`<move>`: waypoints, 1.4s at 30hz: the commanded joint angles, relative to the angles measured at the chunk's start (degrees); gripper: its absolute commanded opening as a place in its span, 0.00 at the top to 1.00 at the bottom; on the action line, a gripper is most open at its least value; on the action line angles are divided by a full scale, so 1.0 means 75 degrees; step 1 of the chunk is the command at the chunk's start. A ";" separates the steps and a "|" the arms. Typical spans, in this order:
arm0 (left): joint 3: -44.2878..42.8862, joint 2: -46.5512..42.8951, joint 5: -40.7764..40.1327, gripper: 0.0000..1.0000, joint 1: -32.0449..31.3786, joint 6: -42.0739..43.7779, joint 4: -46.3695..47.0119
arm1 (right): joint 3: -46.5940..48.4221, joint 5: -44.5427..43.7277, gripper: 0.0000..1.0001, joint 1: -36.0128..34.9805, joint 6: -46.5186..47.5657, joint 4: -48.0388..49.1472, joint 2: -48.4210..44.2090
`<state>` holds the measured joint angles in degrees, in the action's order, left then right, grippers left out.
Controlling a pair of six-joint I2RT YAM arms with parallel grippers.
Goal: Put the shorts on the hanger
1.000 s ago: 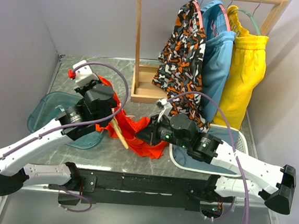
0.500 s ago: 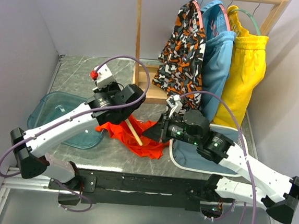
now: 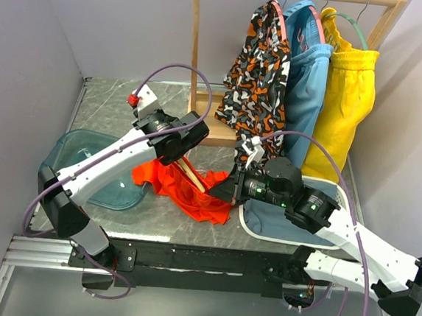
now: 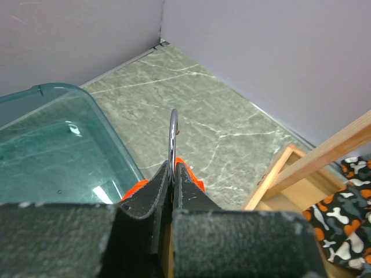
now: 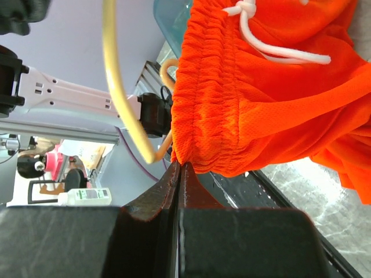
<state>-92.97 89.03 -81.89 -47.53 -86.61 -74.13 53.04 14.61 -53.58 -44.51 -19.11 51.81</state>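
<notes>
The orange-red shorts [image 3: 170,185] lie crumpled at the table's front centre. In the right wrist view their gathered waistband [image 5: 211,98] and white drawstring hang above my jaws. My right gripper [image 3: 227,192] [image 5: 181,167] is shut on the waistband's edge. My left gripper [image 3: 179,145] [image 4: 173,169] is shut on the metal hook [image 4: 173,130] of the yellow plastic hanger [image 3: 192,175], whose rim [image 5: 117,87] runs beside the waistband. The hanger's lower part is hidden in the fabric. A bit of orange fabric [image 4: 186,171] shows behind the left fingers.
A wooden rack [image 3: 196,60] at the back holds patterned shorts [image 3: 259,73], blue shorts [image 3: 306,85] and yellow shorts [image 3: 345,103]. Its base [image 4: 290,174] is close on the left gripper's right. A teal bin [image 3: 66,162] sits left. A white basket [image 3: 340,199] sits right.
My left arm has swung right and toward the rack with the hanger, which now slants more to the right over the shorts. My right gripper has shifted slightly right with the waistband, pulling the fabric.
</notes>
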 commanded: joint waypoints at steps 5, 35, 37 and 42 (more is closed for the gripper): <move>-0.0237 0.0082 -0.2090 0.99 0.0419 -0.0499 -0.0593 | 0.0967 0.0430 1.00 -0.0016 -0.0088 -0.0603 -0.0463; -0.2054 0.0810 -0.0696 0.99 -0.0178 0.3468 0.0411 | 0.3780 -0.1666 1.00 -0.0063 -0.0465 -0.0627 0.2033; -0.1658 0.0552 -0.0183 0.99 -0.0167 0.4406 0.1347 | 0.3815 -0.1936 1.00 -0.0051 -0.0382 -0.0709 0.2033; 0.0067 -0.1159 0.2148 0.99 -0.0143 0.8325 0.5582 | 0.3897 -0.2241 1.00 -0.0039 -0.0112 -0.0791 0.2068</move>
<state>-97.60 90.89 -77.95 -48.47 -47.70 -55.88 78.83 2.26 -53.87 -48.07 -26.76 67.79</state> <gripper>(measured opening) 0.057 0.008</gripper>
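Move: The right hand already pinches the shorts' waistband edge; the hanger's free end sits about 1 cm ahead, level sideways and 2 cm above it. The white basket lies about 28 cm to its right, level with it and 15 cm lower. From the left hand, which grips the hanger near its hook, the pinched waistband is some 19 cm back, 18 cm right and 4 cm below. Still pinching the waistband, the right hand lifts about 9 cm, then goes forward 6 towards the left's held hanger. ##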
